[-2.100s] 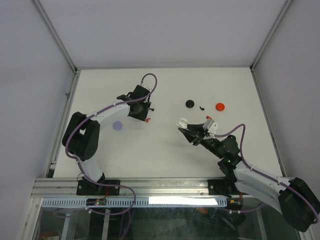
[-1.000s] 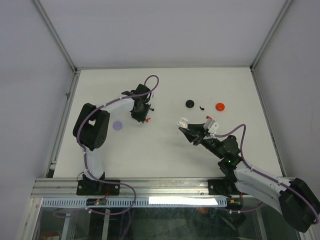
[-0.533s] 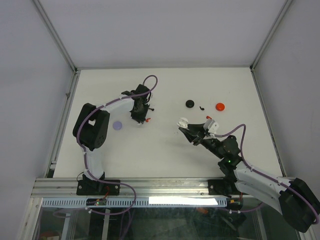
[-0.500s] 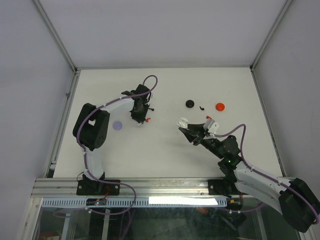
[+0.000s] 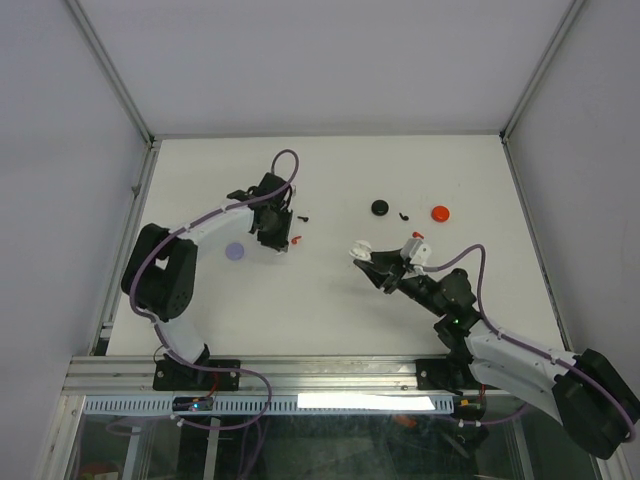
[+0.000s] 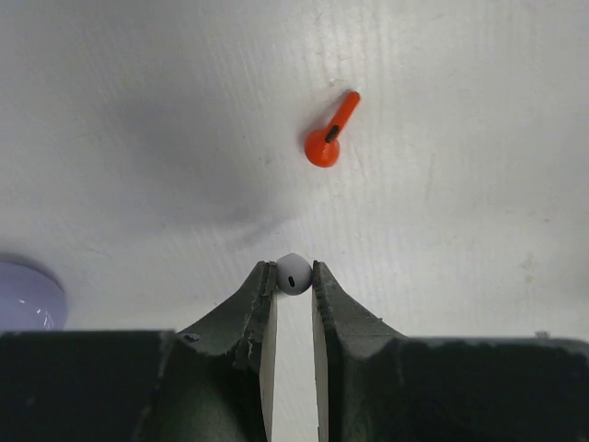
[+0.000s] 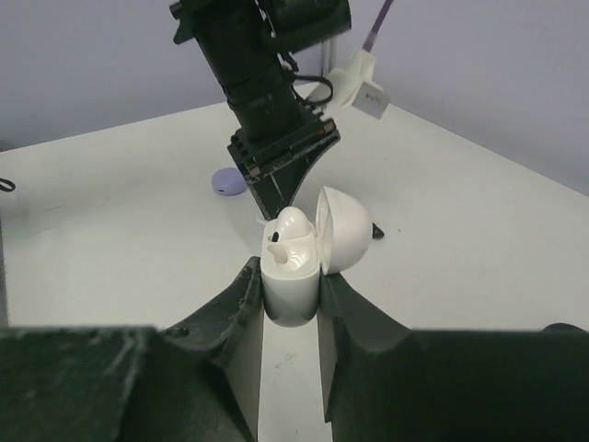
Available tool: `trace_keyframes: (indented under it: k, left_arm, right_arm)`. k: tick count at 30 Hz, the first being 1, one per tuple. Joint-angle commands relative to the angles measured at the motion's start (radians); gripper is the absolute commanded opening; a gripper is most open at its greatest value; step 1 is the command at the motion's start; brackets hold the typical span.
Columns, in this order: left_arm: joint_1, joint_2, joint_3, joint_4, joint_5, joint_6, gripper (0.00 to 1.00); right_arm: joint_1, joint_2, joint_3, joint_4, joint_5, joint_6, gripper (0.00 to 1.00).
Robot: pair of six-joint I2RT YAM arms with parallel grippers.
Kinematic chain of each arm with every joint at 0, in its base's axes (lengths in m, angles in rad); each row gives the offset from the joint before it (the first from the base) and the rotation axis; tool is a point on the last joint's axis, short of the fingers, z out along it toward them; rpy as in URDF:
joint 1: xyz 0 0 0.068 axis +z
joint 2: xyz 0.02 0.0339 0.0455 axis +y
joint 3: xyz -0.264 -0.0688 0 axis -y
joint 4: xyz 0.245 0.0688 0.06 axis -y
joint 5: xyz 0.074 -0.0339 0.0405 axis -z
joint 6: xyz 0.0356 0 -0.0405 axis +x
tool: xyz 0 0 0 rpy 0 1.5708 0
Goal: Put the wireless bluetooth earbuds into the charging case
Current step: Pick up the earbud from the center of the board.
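Note:
A white earbud [image 6: 294, 273] is pinched between the tips of my left gripper [image 6: 294, 267], which is shut on it just above the table. A red earbud [image 6: 329, 134] lies loose on the table beyond it. In the top view the left gripper [image 5: 277, 244] is at centre left, with the red earbud [image 5: 296, 238] beside it. My right gripper [image 7: 291, 281] is shut on the white charging case [image 7: 293, 281]. The case's lid [image 7: 343, 221] is hinged open, and one white earbud [image 7: 293, 228] sits inside. In the top view the case [image 5: 359, 249] is held mid-table.
A lavender case [image 5: 235, 252] lies left of the left gripper. A black case [image 5: 380, 207], a black earbud [image 5: 403, 215] and a red case [image 5: 440, 212] lie at the back right. Another small black earbud [image 5: 304, 216] lies near the left wrist.
The left gripper has closed on the white earbud and its arm has swung, elbow moving left. The right arm with the open case has shifted slightly left.

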Motion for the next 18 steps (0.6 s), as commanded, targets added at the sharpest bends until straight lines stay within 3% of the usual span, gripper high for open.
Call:
trace_keyframes:
  k: [1,12,18]
  left_arm:
    - [0.004,-0.152,-0.029,0.105,0.077,-0.095,0.08]
    - [-0.027,-0.524,-0.212,0.358,0.180,-0.276,0.07]
    - [-0.111,-0.666,-0.310,0.536,0.202,-0.349,0.07]
  right_arm:
    - [0.010,0.023,0.052,0.088,-0.020,0.012,0.00]
    - [0.029,0.135,0.094,0.206,-0.030,0.001,0.00]
    - [0.042,0.221,0.118,0.307,-0.048,-0.005,0.00]
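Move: The left hand already holds the white earbud, roughly 3 cm above the board; the white charging case it goes to, open in the right hand, lies some 18 cm to its right, 9 cm back and 16 cm higher. The red earbud lies about 5 cm ahead and 4 cm right of the left hand, the black earbud 12 cm ahead and 5 cm right, the purple case level with it, 13 cm left. From the right hand, the white earbud is some 9 cm ahead, 18 cm left and 16 cm below. Keeping its pinch on the white earbud, the left hand climbs fast, some 15 cm, and sweeps about 5 cm right towards the white case, its fingers swinging up from pointing down by roughly 40 degrees, out to the right and forward. The right hand keeps hold of the open case and brings it about 3 cm left, with a slight rise after a tiny early dip. ##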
